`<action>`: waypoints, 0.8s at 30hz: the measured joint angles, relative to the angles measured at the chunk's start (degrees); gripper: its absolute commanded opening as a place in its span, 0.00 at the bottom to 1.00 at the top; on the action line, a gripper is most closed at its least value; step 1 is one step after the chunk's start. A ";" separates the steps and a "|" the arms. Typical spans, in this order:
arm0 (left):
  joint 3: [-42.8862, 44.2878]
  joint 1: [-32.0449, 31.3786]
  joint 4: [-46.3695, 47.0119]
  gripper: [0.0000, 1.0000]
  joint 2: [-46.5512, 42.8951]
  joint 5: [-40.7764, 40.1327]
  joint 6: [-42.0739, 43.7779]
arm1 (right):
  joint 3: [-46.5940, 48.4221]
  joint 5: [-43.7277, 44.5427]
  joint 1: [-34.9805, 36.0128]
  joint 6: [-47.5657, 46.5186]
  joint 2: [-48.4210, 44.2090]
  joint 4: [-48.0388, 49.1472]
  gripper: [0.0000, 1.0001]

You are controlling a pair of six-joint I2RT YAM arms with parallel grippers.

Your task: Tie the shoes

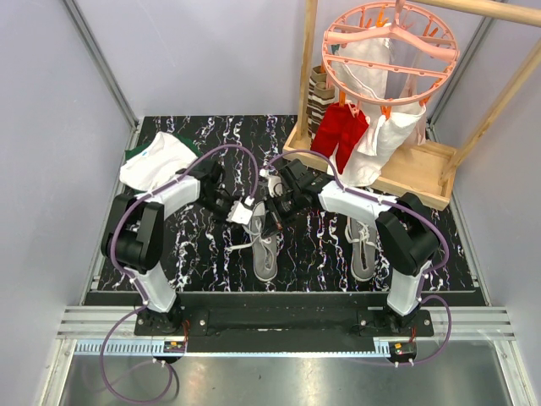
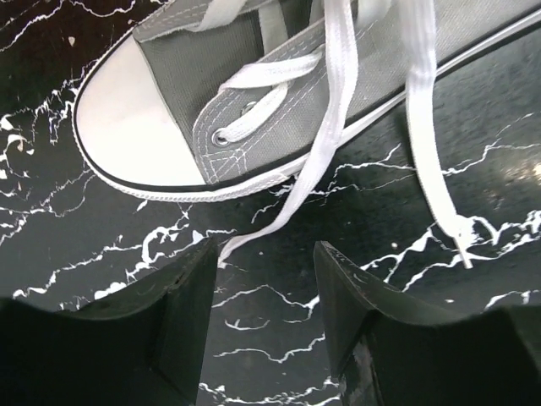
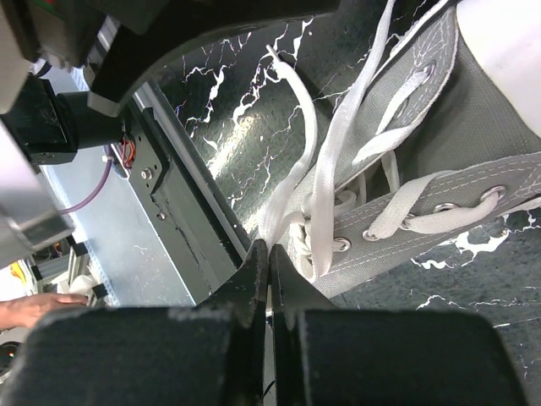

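Observation:
Two grey canvas shoes with white soles lie on the black marbled table, one [image 1: 264, 252] between the arms and one [image 1: 363, 252] to the right. Both grippers hover over the middle shoe. My left gripper [image 2: 264, 245] is open just off its white toe cap [image 2: 127, 118], with the end of a lace between the fingers. One loose white lace [image 2: 334, 110] ends by the left fingertip [image 2: 203, 254], and another [image 2: 427, 144] trails to the right. My right gripper [image 3: 269, 245] is shut on a white lace [image 3: 300, 161] that rises in a loop beside the shoe's eyelet row [image 3: 423, 211].
A wooden drying rack [image 1: 414, 173] stands at the back right, with a pink round hanger [image 1: 389, 42] holding red and white garments. Folded white and green clothes [image 1: 156, 161] lie at the back left. The table's front rail [image 1: 287, 296] runs close to the shoes.

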 measured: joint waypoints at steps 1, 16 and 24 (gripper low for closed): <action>0.09 -0.07 0.02 0.51 0.22 -0.02 0.44 | 0.00 0.02 -0.04 0.04 0.00 0.00 0.00; 1.64 -3.50 -2.21 0.05 4.87 -5.49 6.93 | 0.02 0.00 -0.26 1.07 0.02 0.00 0.00; -2.27 -2.38 -3.69 0.00 -1.60 -6.47 8.24 | 0.02 0.09 -0.28 1.07 0.07 0.02 0.00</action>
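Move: Just under the left hand's half-open fingers hangs the lace tail, about 3 cm below, 1 cm back and 1 cm right. The shoe's middle is roughly 9 cm right, 7 cm back and 1 cm below; the other lace tail's tip is about 7 cm straight back and 4 cm below. From the right hand, the hanging lace tail lies some 9 cm left, 5 cm ahead and 7 cm lower. Sinking about 3 cm beside the shoe and easing back nearly 1 cm, the left hand turns some 10 degrees, partly clockwise, then shuts its fingers from half open and pinches the hanging lace tail near its end. It then starts up again by 1.5 cm, drawing left and back. The right hand stays put, still gripping lace above the shoe. ##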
